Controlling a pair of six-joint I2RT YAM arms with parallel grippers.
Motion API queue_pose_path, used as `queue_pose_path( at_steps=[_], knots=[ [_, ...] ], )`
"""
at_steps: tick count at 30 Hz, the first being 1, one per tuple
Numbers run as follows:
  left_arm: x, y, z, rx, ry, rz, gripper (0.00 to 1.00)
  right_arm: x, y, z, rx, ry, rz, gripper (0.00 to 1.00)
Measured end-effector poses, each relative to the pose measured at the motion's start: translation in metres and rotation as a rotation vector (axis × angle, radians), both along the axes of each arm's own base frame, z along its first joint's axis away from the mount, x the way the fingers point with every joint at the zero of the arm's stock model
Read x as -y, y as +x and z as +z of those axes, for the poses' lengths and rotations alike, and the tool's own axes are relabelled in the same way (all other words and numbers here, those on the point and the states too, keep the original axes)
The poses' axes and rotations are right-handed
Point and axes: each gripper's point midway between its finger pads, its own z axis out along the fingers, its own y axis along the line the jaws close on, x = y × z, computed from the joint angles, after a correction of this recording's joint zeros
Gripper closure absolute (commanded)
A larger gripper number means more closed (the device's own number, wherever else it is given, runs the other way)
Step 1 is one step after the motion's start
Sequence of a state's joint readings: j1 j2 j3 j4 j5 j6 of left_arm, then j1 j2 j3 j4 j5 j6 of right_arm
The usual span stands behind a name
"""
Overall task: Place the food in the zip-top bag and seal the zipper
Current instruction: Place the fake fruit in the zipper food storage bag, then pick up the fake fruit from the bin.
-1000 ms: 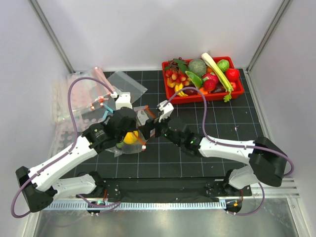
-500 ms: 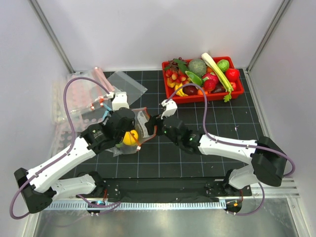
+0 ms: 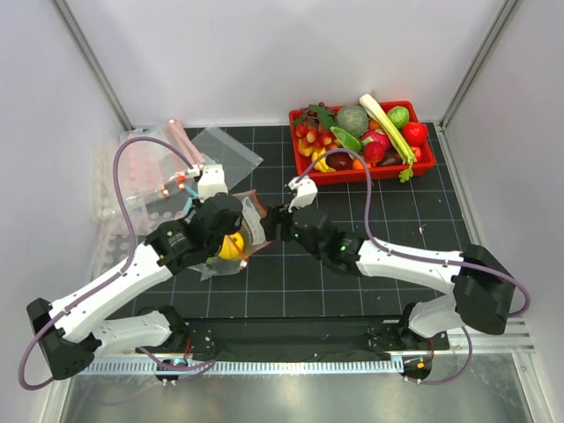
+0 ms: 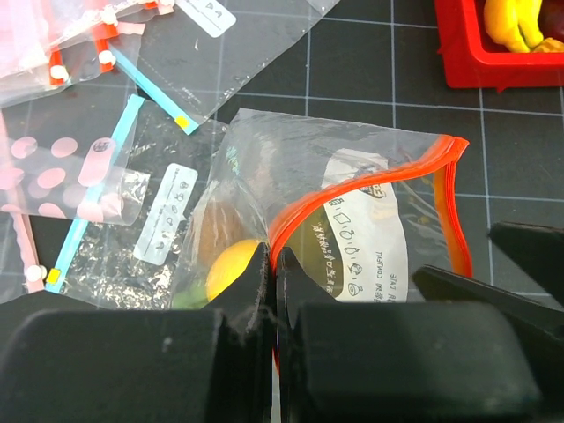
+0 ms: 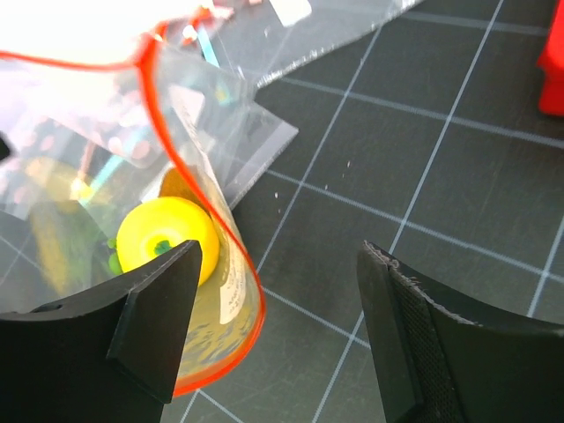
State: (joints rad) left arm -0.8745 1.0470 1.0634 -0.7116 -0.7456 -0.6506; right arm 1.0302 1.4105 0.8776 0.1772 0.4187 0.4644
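The clear zip-top bag [image 4: 361, 198] hangs tilted with its mouth open. My left gripper [image 4: 273, 264] is shut on the red-orange zipper [image 4: 295, 207] at the mouth's left side. Inside lies the food: a yellow round fruit [image 5: 166, 240], with a green bit [image 4: 187, 296] next to it. My right gripper [image 5: 280, 264] stands open just right of the bag's mouth, and the curved orange rim [image 5: 251, 304] reaches into the gap by its left finger. In the top view the left gripper [image 3: 238, 233] and the right gripper [image 3: 269, 222] are apart, with the bag's mouth between them.
A red tray [image 3: 379, 174] with several toy fruits and vegetables and a long pale celery stalk [image 3: 388, 128] stands at the back right. Several other clear bags [image 3: 141, 189], some with pink strips, lie at the left. A blue-strip bag [image 4: 115, 167] lies beside the held bag.
My right gripper has moved a little right, away from the bag's mouth, and its jaws have narrowed somewhat. The left gripper kept its hold and the bag shifted slightly with it.
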Motion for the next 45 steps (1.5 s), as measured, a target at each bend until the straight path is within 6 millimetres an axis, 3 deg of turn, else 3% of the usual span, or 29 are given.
queue_pose_path(
  at_steps=[8,13,19,23,31,40,45],
  knots=[
    [0.0,0.001,-0.003,-0.007,0.015,0.005,1.0,0.021,-0.004,0.046,0.116,0.058,-0.006,0.2],
    [0.0,0.001,-0.005,-0.011,0.02,0.005,1.0,0.041,0.004,0.063,0.164,0.079,-0.05,0.21],
    [0.0,0.002,-0.006,-0.013,0.022,0.005,1.0,0.115,0.065,0.068,0.163,0.099,-0.255,0.24],
    [0.001,0.002,-0.006,-0.015,0.024,0.005,1.0,0.148,0.102,0.062,0.137,0.073,-0.362,0.25],
    [0.005,0.003,-0.008,-0.021,0.018,-0.006,1.0,0.156,0.193,0.049,0.12,-0.088,-0.414,0.24],
    [0.007,0.003,-0.008,-0.022,0.009,-0.014,1.0,0.179,0.233,0.011,0.202,-0.441,-0.379,0.2],
    [0.009,0.003,-0.008,-0.025,0.005,-0.019,1.0,0.193,0.256,-0.002,0.217,-0.542,-0.356,0.2]
  ],
)
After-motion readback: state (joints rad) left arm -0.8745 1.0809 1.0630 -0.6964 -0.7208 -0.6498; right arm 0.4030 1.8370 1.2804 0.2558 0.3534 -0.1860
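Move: The dark round fruit near the front of the red box lies about 26 cm ahead of the right hand, 18 cm to its right and 9 cm below. The bananas are some 5 cm left of that fruit, the orange 5 cm right of it, and the green wedge about 5 cm beyond and 3 cm right of it. From the left hand, the dark fruit is about 27 cm ahead, 28 cm right and 15 cm lower. Lift the empty right gripper some 6 cm beside the bag mouth, then carry it forward about 25 cm and right 19 cm to the red box, sinking again as it comes in over the front fruit. Swing the fingers clockwise to point forward, roll the hand's left side down about 30 degrees, and keep them wide open. Keep the left fingers pinched on the bag's edge. ##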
